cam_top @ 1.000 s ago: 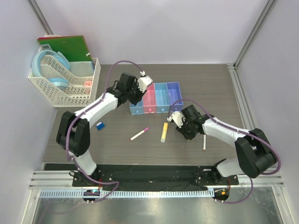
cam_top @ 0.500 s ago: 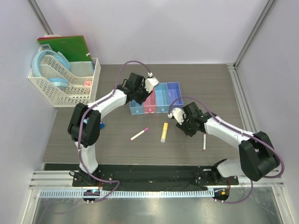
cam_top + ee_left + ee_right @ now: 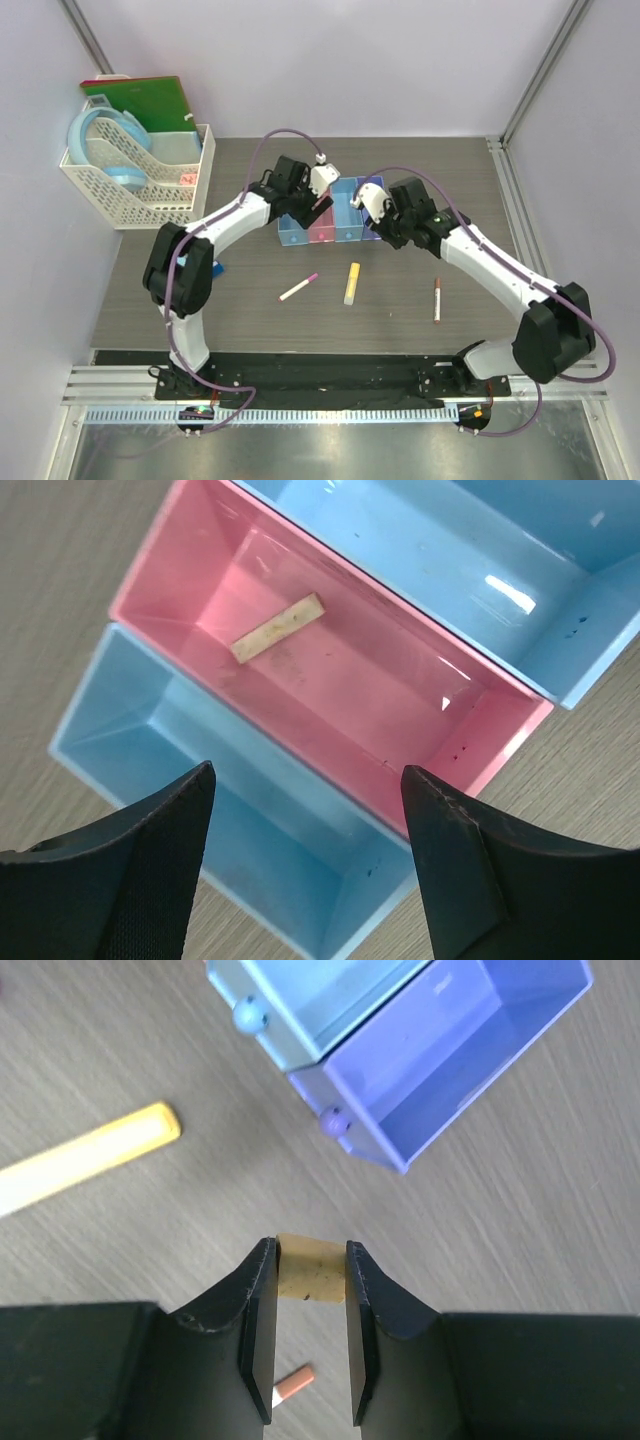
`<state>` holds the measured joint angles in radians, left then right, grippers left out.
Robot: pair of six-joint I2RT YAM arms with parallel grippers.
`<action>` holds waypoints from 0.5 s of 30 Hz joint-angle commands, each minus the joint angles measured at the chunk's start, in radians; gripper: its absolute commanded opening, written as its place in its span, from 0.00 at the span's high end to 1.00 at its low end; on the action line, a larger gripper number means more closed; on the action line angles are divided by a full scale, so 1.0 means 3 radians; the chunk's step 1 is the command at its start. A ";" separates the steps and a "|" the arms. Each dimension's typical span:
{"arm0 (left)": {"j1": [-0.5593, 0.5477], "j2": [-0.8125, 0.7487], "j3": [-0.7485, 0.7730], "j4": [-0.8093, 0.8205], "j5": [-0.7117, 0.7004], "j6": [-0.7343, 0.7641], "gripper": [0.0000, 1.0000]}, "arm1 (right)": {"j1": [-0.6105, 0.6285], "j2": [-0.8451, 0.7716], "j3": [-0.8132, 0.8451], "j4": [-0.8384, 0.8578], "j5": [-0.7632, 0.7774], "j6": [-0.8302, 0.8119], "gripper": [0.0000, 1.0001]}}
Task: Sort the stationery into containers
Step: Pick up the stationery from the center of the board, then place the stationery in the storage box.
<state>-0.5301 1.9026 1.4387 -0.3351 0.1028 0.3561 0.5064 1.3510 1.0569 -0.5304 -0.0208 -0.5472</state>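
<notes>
The containers (image 3: 332,211) stand in a row of four joined bins: blue, pink, light blue, purple. My left gripper (image 3: 307,775) hangs open above the blue bin (image 3: 230,770) and the pink bin (image 3: 380,695). A tan eraser (image 3: 278,628) lies flat in the pink bin. My right gripper (image 3: 310,1250) is shut on a second tan eraser (image 3: 312,1275), above the table just short of the purple bin (image 3: 470,1050). A yellow marker (image 3: 352,283), a pink-ended pen (image 3: 298,287) and a dark-red-ended pen (image 3: 437,299) lie on the table. A small blue cube (image 3: 214,267) peeks out beside the left arm.
A white lattice basket (image 3: 140,195) at the back left holds a green book (image 3: 140,98) and pale blue rings (image 3: 105,140). Metal frame posts rise at the back corners. Both arms (image 3: 470,255) arch over the middle of the table towards the bins.
My left gripper has opened over the bins, and a tan eraser now lies in the pink one. My right gripper has carried its eraser from the table's middle up towards the purple bin.
</notes>
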 commanded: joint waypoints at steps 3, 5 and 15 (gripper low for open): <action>0.0013 -0.0875 -0.0198 0.0233 -0.0123 -0.0011 0.25 | -0.0006 0.0415 0.0424 0.0193 -0.0043 -0.0104 0.87; 0.0013 -0.1165 -0.0433 0.0136 -0.0118 0.0035 0.25 | -0.0006 0.0578 0.0551 0.0310 -0.0058 -0.0104 0.87; 0.0013 -0.2077 -0.1758 -0.0069 -0.0051 0.0332 0.25 | 0.0009 0.1488 0.1533 0.0459 -0.0186 0.0050 0.87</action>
<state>-0.5282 1.3220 1.0134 -0.3050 0.0788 0.4213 0.5064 1.7275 1.3788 -0.4534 -0.0521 -0.5579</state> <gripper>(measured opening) 0.752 0.314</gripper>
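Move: The white-and-pink pen lies some 20 cm back and 4 cm left of the open left hand, 9 cm lower; the blue block is about 15 cm back and 25 cm left. From the right hand, already gripping the tan block, the purple bin's middle is roughly 13 cm ahead, 4 cm left and 11 cm below; level with it in a row are the right-hand light-blue bin, 10 cm left of the hand, and the pink bin, 17 cm left. Up out of the pink bin and then back and left goes the open, empty left hand: it climbs about 11 cm, fingertips swinging up some 15 degrees, then starts down again as it draws back 9 cm towards the pen. Meanwhile the right hand carries the tan block nearly level, 9 cm forward and 5 cm left, towards the bins, grip unchanged. ##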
